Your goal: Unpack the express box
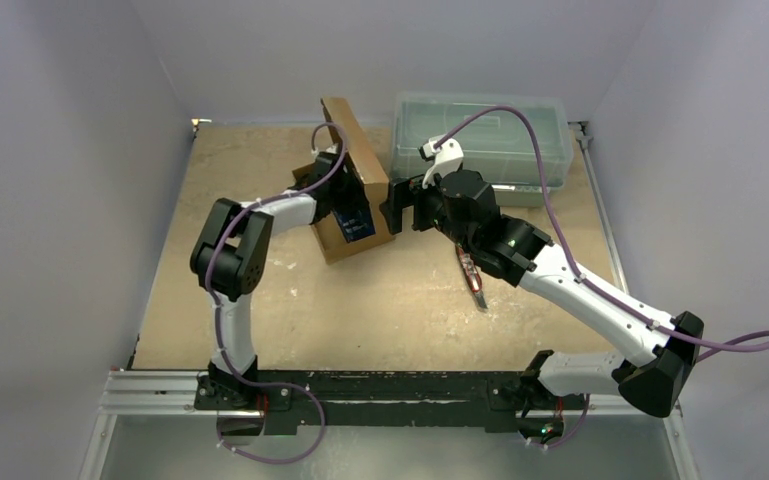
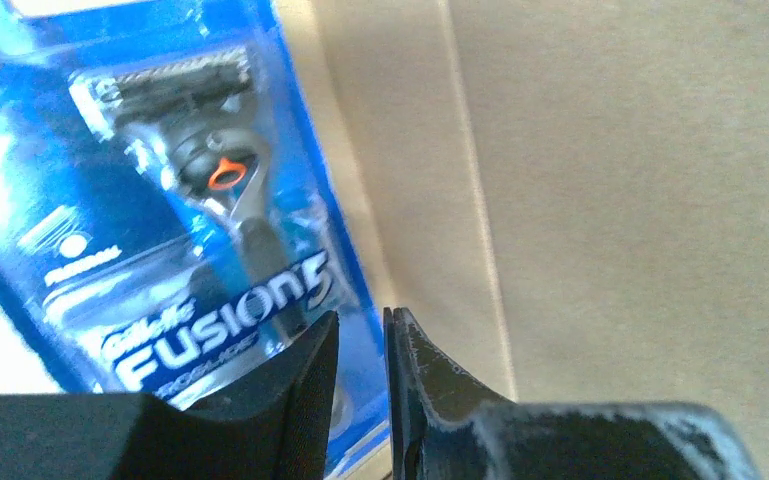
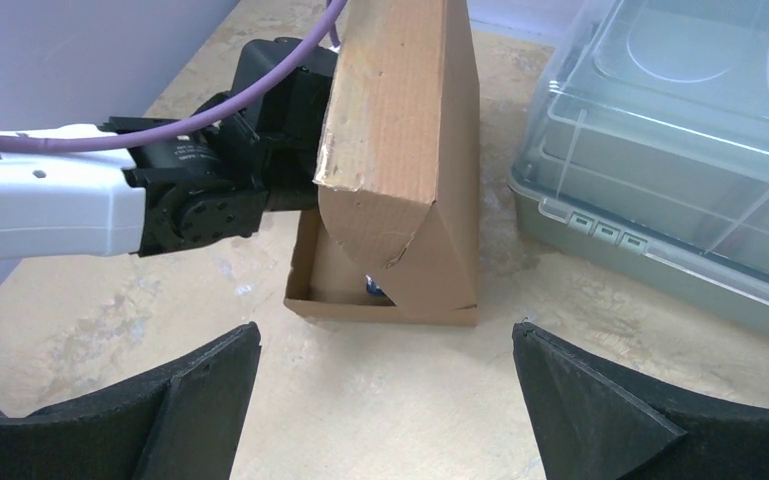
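Observation:
The express box (image 1: 352, 247) lies open on the table, its brown flap lid (image 1: 353, 148) standing upright. In the right wrist view the express box (image 3: 380, 310) faces me with the lid (image 3: 400, 120) raised. A blue blister pack holding a razor (image 2: 200, 200) lies inside it, and shows from above as a blue patch (image 1: 357, 222). My left gripper (image 2: 362, 335) reaches into the box and is shut on the pack's right edge. My right gripper (image 1: 393, 205) hovers just right of the box, open (image 3: 388, 350) with nothing between its fingers.
A translucent grey-green lidded plastic bin (image 1: 490, 135) stands at the back right, close to the right of the box; its near wall (image 3: 660, 270) is in the right wrist view. A thin red and black tool (image 1: 474, 280) lies on the table under my right forearm.

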{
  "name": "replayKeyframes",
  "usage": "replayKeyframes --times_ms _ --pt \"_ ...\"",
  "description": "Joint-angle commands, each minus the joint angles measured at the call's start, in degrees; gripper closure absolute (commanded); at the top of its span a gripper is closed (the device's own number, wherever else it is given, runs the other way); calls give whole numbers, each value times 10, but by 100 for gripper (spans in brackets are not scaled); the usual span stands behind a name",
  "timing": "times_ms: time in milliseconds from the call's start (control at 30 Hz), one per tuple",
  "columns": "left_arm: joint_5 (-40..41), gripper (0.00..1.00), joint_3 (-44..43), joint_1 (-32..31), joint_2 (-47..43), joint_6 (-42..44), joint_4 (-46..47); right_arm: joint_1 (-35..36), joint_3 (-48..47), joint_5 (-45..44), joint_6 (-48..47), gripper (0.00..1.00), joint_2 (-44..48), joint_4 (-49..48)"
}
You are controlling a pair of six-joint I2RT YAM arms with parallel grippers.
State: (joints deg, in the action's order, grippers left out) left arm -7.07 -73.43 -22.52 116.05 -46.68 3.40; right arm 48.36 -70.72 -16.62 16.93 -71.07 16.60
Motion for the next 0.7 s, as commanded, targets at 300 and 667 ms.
replayKeyframes --times_ms 300,667 --pt "10 61 -30 57 -121 142 -111 -1 4 2 8 1 11 -12" --pt "-199 44 29 95 -108 436 32 -1 6 8 8 1 30 -12"
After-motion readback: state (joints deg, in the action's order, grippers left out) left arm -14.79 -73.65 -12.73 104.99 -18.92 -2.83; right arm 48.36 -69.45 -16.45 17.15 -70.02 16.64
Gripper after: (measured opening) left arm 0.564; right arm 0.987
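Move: The blue razor pack lies in the open box's tray, its middle about 3 cm to the left of the left hand, level with it in reach and some 2 cm below; the nearly closed fingers are at its right edge. The raised box lid is about 3 cm to that hand's right, 2 cm ahead and 6 cm up, and the plastic case roughly 29 cm right and 12 cm ahead, about level. From the right hand the pack is about 17 cm ahead, 14 cm left and 28 cm down. From the razor pack's right edge the left hand backs off leftward across the pack, almost level at first, then climbs out while still going left, about 8 cm left and 7 cm up in all. The fingers spread from a quarter to over half open on the way up, and late on the wrist lifts the fingertips some 15 degrees and turns a little clockwise, leaving the parted tips above the pack. ##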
